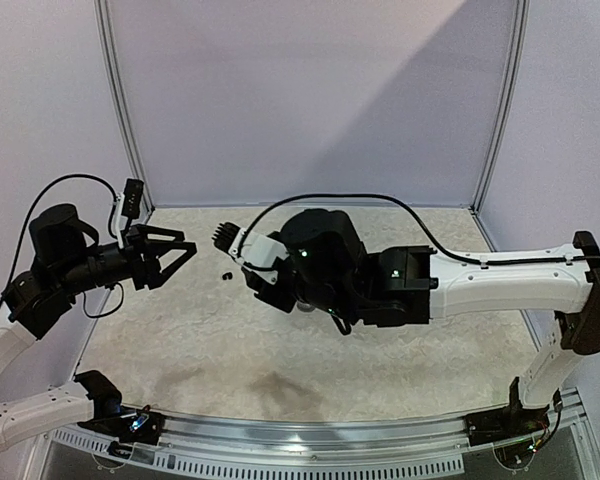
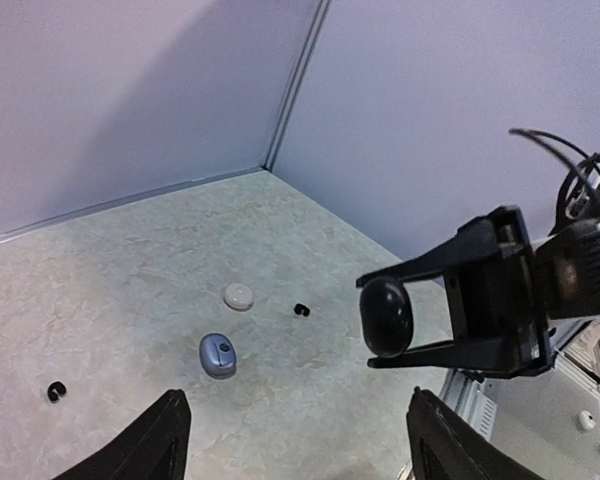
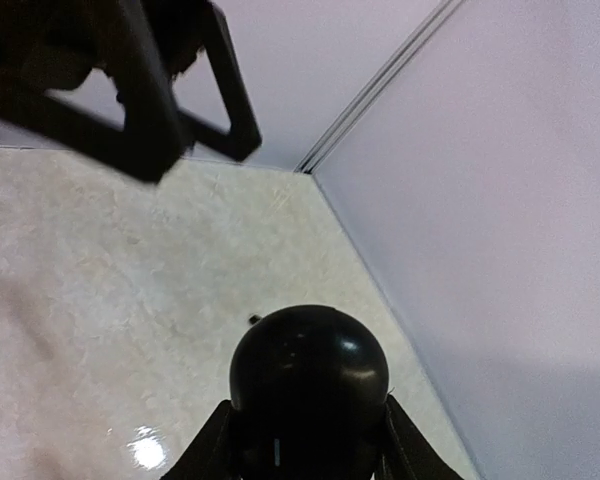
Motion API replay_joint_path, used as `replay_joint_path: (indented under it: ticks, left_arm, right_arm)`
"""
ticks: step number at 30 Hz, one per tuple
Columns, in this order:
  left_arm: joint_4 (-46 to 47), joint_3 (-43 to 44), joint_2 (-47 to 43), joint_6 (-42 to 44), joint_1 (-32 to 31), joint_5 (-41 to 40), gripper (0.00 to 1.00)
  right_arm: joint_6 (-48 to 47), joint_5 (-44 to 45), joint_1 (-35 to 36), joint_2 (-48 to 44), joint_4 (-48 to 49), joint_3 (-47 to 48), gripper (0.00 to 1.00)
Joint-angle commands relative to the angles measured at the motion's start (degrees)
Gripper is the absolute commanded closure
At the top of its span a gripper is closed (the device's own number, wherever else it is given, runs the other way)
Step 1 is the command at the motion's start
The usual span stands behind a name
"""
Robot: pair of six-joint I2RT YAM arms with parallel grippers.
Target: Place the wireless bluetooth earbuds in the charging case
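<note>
My right gripper is shut on a glossy black charging case and holds it above the table. The case looks closed. One black earbud lies on the table just beyond the case. A second black earbud lies further left in the left wrist view. My left gripper hovers open and empty at the left, its tips pointing towards the held case.
A white case and a blue-grey case lie shut on the mottled table between the two earbuds. Pale wall panels enclose the back and sides, with a corner post. The right arm spans the table's middle.
</note>
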Motion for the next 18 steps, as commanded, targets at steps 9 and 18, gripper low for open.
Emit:
replay_joint_path:
  ticks: [9, 18]
  left_arm:
    - [6.1, 0.3, 0.0, -3.0, -0.9, 12.5, 0.24]
    - [4.9, 1.3, 0.2, -4.9, -2.1, 10.3, 0.55]
  right_arm:
    - [-23.5, 3.6, 4.9, 7.9, 1.2, 15.2, 0.84]
    - [-27.3, 7.8, 9.0, 11.3, 2.8, 18.5, 0.84]
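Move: The black charging case, already held shut in the right gripper, hangs about 11 cm to the right of the open left gripper, some 2 cm ahead of it and 3 cm lower. So from the right hand the left gripper is about 11 cm left, 2 cm back, 3 cm up. On the table, some 28 cm below the right hand, the blue case lies 18 cm ahead and 10 cm right, the black earbuds 26 cm ahead and 10 cm left. Carry the black case left and up into the left gripper's open jaws, about 6 cm left, 5 cm up and 4 cm back, tipping the right fingers up some 20 degrees and keeping the hold. Meanwhile draw the left gripper back, with a little rise and a shift right, turning it slightly clockwise, then start closing its fingers around the case. ##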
